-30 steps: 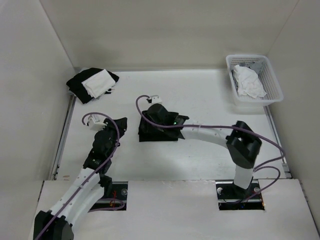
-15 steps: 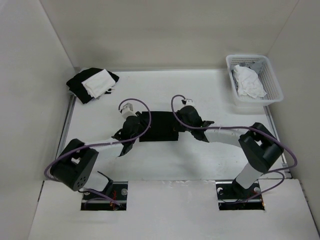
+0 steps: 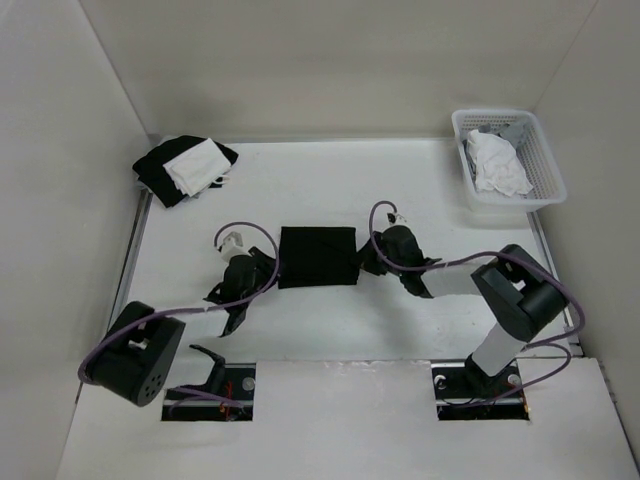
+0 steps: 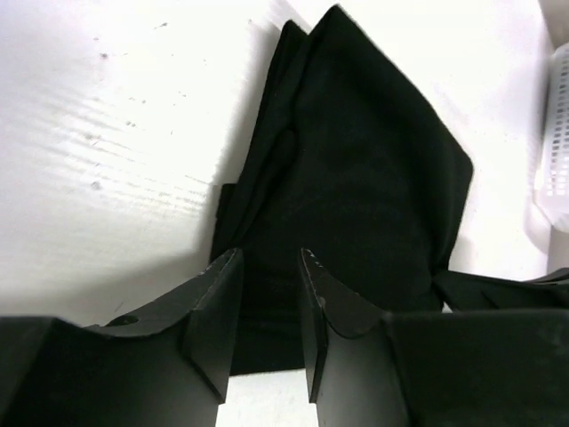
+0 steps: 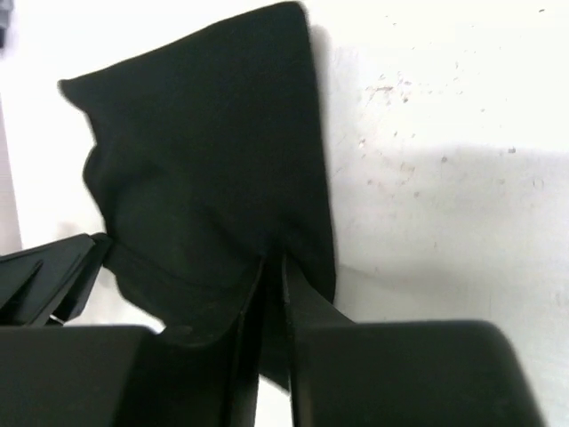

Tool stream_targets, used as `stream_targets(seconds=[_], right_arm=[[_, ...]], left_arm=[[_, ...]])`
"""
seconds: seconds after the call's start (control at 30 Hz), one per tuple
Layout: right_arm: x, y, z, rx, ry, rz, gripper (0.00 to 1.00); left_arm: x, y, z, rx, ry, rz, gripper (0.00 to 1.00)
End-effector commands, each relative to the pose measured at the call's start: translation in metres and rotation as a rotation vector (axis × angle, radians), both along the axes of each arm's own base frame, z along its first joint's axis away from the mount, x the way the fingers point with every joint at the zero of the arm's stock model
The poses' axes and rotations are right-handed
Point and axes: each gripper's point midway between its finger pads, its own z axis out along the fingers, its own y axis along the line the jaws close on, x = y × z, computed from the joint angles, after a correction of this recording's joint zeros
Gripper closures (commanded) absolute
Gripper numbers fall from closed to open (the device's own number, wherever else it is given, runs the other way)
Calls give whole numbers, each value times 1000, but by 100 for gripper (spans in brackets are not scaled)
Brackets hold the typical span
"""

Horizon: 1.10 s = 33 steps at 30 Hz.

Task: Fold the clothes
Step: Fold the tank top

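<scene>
The clothes (image 3: 318, 256) are a plain black top lying as a flat folded rectangle in the middle of the table. In the left wrist view the clothes (image 4: 356, 169) spread out beyond my fingers. My left gripper (image 3: 266, 268) sits at their left edge. It (image 4: 268, 258) is open, with only fabric and white table showing through the gap. My right gripper (image 3: 368, 258) is at the right edge. In the right wrist view it (image 5: 272, 256) is pinched nearly together on the hem, and the clothes (image 5: 204, 151) pucker at its tips.
A white plastic basket (image 3: 548, 192) with white garments (image 3: 497, 165) stands at the back right. A black bundle topped with a white cloth (image 3: 190, 163) lies at the back left. White walls close in the table on three sides.
The clothes have gone from a bunched heap to a flat rectangle. The right gripper moved right to the right edge and closed there. The left arm swung in to the left edge, then eased back.
</scene>
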Motion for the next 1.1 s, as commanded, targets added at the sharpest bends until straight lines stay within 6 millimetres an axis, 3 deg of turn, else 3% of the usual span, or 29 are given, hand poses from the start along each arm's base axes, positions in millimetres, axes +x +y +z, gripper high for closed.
stream_targets(seconds=[0.0,0.1,0.2,0.3,0.4,0.53,0.63,0.7,0.83,1.07], right_arm=[[6,4,46,93,-111,2,79],[4,-1,85,129,-185,5,69],[1,-8,124,131,-274,13,57],[2,-24,155,99,-365,-10,51],[7,-52,172,61,-445,-101,44],[11,-104,166,29,-513,-308,33],[11,-136,148,23,-520,-424,26],[14,-150,147,24,-520,-457,22],[16,-157,143,44,-509,-464,19],[22,-147,130,41,-468,-429,19]], left_arm=[[-6,-1,22,-41,-56,-19,69],[-8,-9,60,-67,-151,-44,62],[-9,-4,92,-31,-229,-31,53],[-5,13,109,74,-260,11,50],[-1,29,120,174,-259,48,46],[4,48,121,244,-226,93,40],[2,58,107,236,-159,118,37],[1,65,96,214,-124,138,36],[1,81,84,165,-83,176,35],[6,89,80,143,-74,191,37]])
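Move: From the left gripper, the middle of the folded tank top lies about 10 cm to the right and 4 cm ahead, at about fingertip height. From the right gripper it lies about 9 cm to the left and 1 cm ahead. The black-and-white stack is some 26 cm ahead and 21 cm left of the left gripper. The white basket stands about 25 cm ahead and 34 cm right of the right gripper. Lift both grippers off the two ends of the folded tank top and spread them apart, opening the fingers wide. Raise the right one nearly 18 cm, then swing it right and partly down, tipping its fingers up and turning clockwise; raise the left about 12 cm, swing it some 9 cm left, turning slightly counter-clockwise, and let it sink a little. ##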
